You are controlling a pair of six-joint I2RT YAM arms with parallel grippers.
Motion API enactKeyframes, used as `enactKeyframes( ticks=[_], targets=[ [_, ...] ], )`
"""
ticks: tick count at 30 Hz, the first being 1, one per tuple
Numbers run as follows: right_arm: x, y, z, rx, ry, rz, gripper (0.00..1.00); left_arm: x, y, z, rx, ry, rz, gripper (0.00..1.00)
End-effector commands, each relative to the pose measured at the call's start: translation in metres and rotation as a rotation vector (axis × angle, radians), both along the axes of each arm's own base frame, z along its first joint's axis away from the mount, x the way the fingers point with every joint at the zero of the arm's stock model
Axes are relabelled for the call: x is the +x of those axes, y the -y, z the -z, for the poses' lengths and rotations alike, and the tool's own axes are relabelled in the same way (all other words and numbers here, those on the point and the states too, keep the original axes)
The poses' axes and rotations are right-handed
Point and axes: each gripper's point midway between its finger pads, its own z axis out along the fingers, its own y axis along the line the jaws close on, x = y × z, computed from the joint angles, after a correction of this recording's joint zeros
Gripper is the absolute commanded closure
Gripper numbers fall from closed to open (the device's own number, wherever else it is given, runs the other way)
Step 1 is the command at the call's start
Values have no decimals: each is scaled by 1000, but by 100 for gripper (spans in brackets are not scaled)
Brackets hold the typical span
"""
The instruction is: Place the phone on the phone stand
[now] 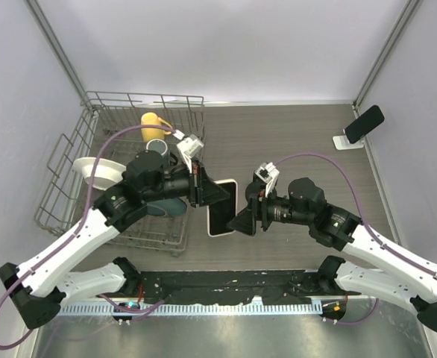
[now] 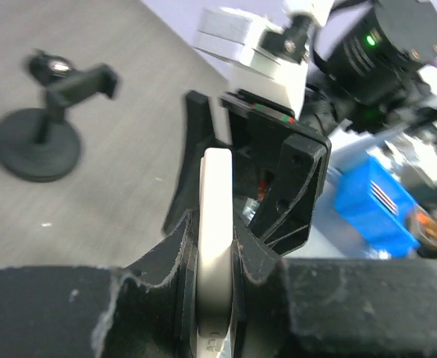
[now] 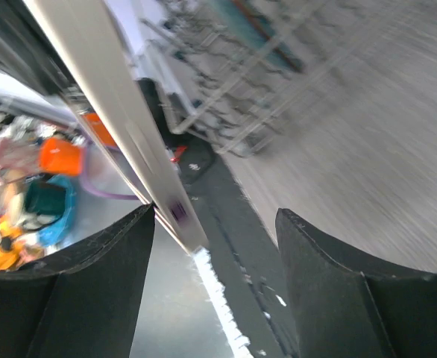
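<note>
The phone (image 1: 222,212), white-edged with a dark screen, is held off the table at the middle. My left gripper (image 1: 217,195) is shut on its far end; in the left wrist view the phone's white edge (image 2: 217,186) stands clamped between my fingers (image 2: 217,235). My right gripper (image 1: 242,221) is open at the phone's right side. In the right wrist view the phone's edge (image 3: 121,112) runs down beside my left finger, with the jaws (image 3: 217,212) wide apart. The phone stand (image 1: 350,138), a white base under a dark tilted plate, sits at the far right.
A wire dish rack (image 1: 69,171) at the left holds a yellow cup (image 1: 155,123) and a white plate (image 1: 99,170). A dark round-based holder (image 2: 36,142) shows far off in the left wrist view. White walls enclose the table.
</note>
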Motion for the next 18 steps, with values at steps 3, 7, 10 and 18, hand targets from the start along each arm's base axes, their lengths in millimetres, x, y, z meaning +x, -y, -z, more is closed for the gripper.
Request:
enactKeyframes(
  ticks=[3, 7, 10, 18],
  targets=[
    [55, 77, 31, -329, 25, 488, 28, 41, -61, -42, 85, 204, -394, 100],
    [79, 131, 42, -511, -14, 814, 29, 43, -68, -41, 99, 225, -422, 100],
    [91, 139, 39, -560, 4, 895, 34, 39, -60, -39, 85, 214, -380, 100],
    [122, 145, 17, -603, 127, 1007, 54, 29, -49, -35, 50, 193, -302, 100]
  ],
)
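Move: The left gripper already holds the phone; the phone stand is some 14 cm ahead of this hand, about 15 cm to its right and 26 cm below. The teal plate in the rack is roughly 16 cm to its left, 7 cm ahead and 25 cm below. For the open right gripper the stand lies around 17 cm ahead, 9 cm right and 18 cm below, with the phone about 4 cm left, 2 cm ahead and 4 cm above. Pull the open right gripper clear of the phone, about 13 cm to the right and 10 cm forward while sinking some 5 cm, towards the phone stand; swing its fingers clockwise from pointing left to forward and down, then let them close partway, still empty. Keep the phone pinched in the left gripper and draw it left and a little forward, away from the stand, turning some 20 degrees counter-clockwise. ##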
